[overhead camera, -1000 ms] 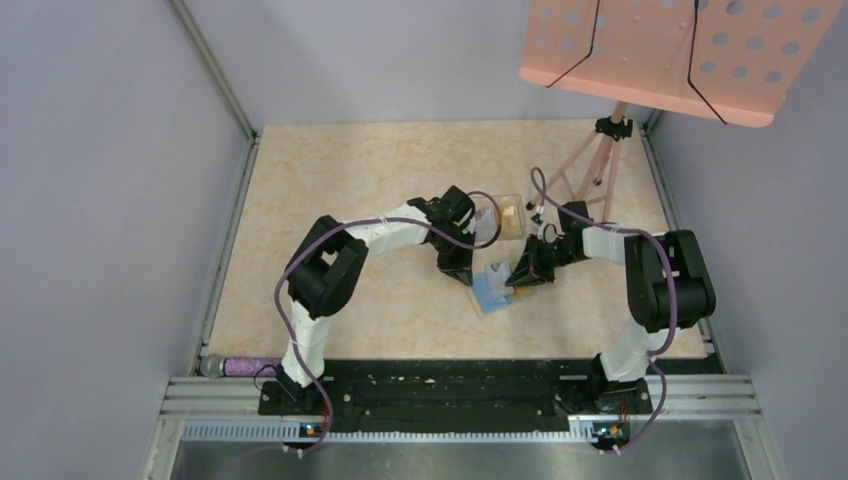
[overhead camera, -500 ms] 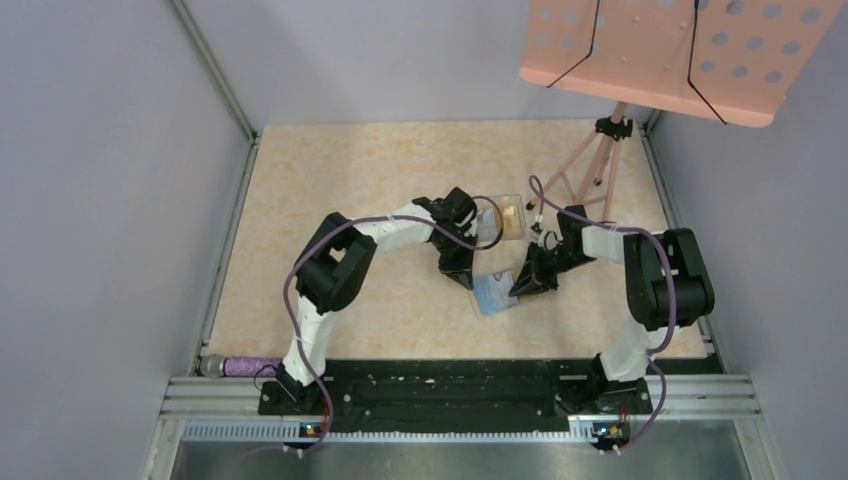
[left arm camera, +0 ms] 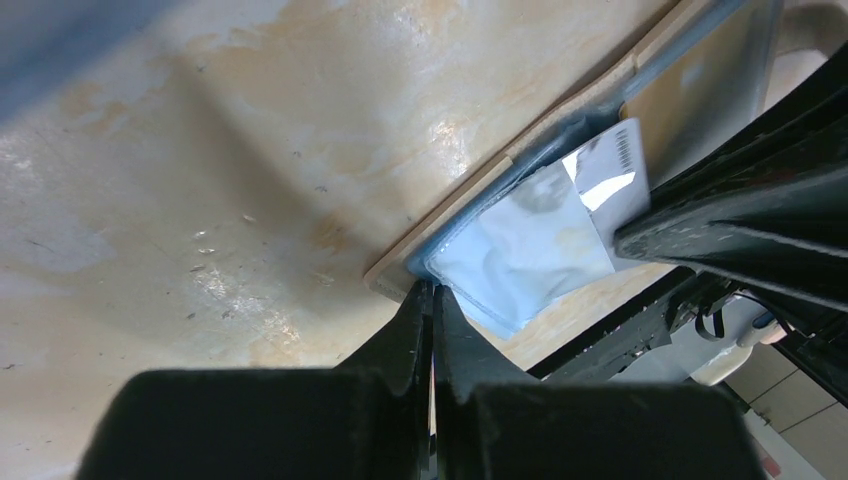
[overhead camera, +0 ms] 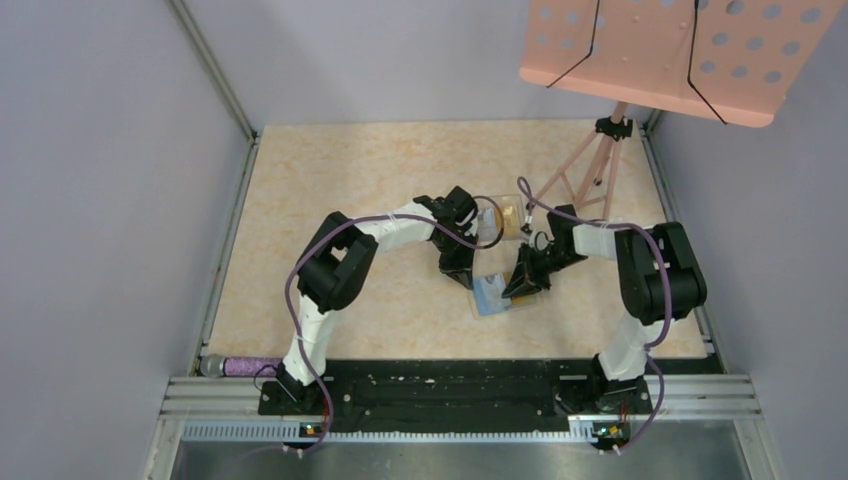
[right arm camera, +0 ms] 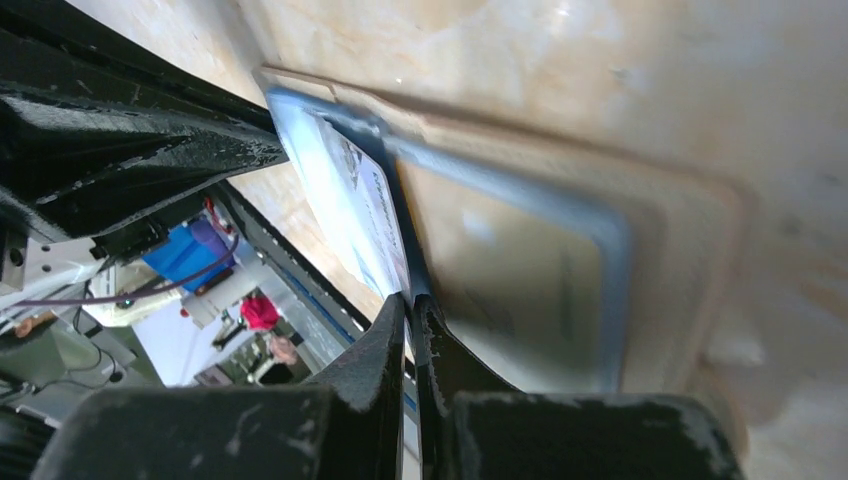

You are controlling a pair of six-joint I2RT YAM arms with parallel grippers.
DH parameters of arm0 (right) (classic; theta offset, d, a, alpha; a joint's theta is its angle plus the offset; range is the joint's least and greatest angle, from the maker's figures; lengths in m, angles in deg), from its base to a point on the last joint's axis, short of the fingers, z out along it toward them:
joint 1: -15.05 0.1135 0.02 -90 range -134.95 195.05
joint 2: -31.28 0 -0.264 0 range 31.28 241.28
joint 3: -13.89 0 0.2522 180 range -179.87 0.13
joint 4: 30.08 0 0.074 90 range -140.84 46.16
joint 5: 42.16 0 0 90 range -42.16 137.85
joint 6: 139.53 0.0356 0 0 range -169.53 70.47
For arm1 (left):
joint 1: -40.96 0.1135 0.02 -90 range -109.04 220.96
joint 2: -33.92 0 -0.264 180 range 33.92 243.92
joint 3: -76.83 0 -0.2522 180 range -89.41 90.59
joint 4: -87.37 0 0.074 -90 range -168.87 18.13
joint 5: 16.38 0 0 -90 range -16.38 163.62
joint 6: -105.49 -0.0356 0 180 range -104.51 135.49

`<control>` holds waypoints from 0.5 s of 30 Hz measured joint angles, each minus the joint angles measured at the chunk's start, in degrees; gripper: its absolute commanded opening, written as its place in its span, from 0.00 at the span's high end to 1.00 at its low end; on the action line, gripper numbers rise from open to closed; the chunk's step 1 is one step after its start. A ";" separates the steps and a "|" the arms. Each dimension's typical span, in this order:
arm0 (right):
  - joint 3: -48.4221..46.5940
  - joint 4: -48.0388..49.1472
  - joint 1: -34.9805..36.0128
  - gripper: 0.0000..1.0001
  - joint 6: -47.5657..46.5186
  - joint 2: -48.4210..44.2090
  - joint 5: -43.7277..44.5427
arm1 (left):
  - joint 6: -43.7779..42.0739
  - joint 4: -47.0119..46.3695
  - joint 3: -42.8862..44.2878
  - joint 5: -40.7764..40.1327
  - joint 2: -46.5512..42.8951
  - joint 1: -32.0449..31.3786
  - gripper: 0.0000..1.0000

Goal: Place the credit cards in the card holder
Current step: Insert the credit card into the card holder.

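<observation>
The card holder (overhead camera: 490, 294) lies open on the table, tan outside with blue-grey lining (left arm camera: 520, 250). A silvery credit card (left arm camera: 608, 178) sits partly inside its pocket. My left gripper (left arm camera: 432, 292) is shut, and its tips rest against the holder's near corner. My right gripper (right arm camera: 411, 300) is shut on the end of that printed silvery card (right arm camera: 365, 205), beside the pocket's blue-grey edge. From above, the left gripper (overhead camera: 462, 279) and the right gripper (overhead camera: 521, 289) flank the holder. A yellow-orange credit card (overhead camera: 510, 215) lies in a clear tray behind them.
A pink perforated music stand (overhead camera: 680, 50) on a tripod (overhead camera: 590, 165) rises at the back right. Grey walls enclose the tan tabletop (overhead camera: 330, 190). A purple-handled tool (overhead camera: 240, 366) lies by the left arm's base.
The left gripper closed at the holder's corner. The right gripper slid slightly towards the front of the table.
</observation>
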 measured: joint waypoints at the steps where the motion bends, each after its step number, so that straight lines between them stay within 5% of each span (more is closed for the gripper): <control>1: -0.48 0.15 0.79 1.00 0.11 0.85 -0.31 | 0.00 0.00 0.00 0.00 0.00 0.00 1.00; 11: -4.07 -2.99 3.89 0.59 1.86 2.10 3.65 | 0.00 -0.11 0.00 0.00 0.00 0.00 1.00; 15: -5.97 -5.55 4.04 0.51 1.79 0.02 7.45 | 0.00 -0.57 0.09 -0.04 0.00 0.00 1.00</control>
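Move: The right fingers pinch the card's raised right edge; the card holder's left pocket, where it is going, is centred about 3 cm to their left and 1 cm ahead, 1 cm lower. The yellow card in the right pocket lies roughly 4 cm to their right, level with them, and the clear tray some 17 cm ahead, 1 cm left. From the left hand, whose shut fingertips are on the holder's left edge, the left pocket's centre is about 4 cm right and 1 cm back. Left still pins the holder; right pushes the card about 1.5 cm left, then opens, backing right and forward. ##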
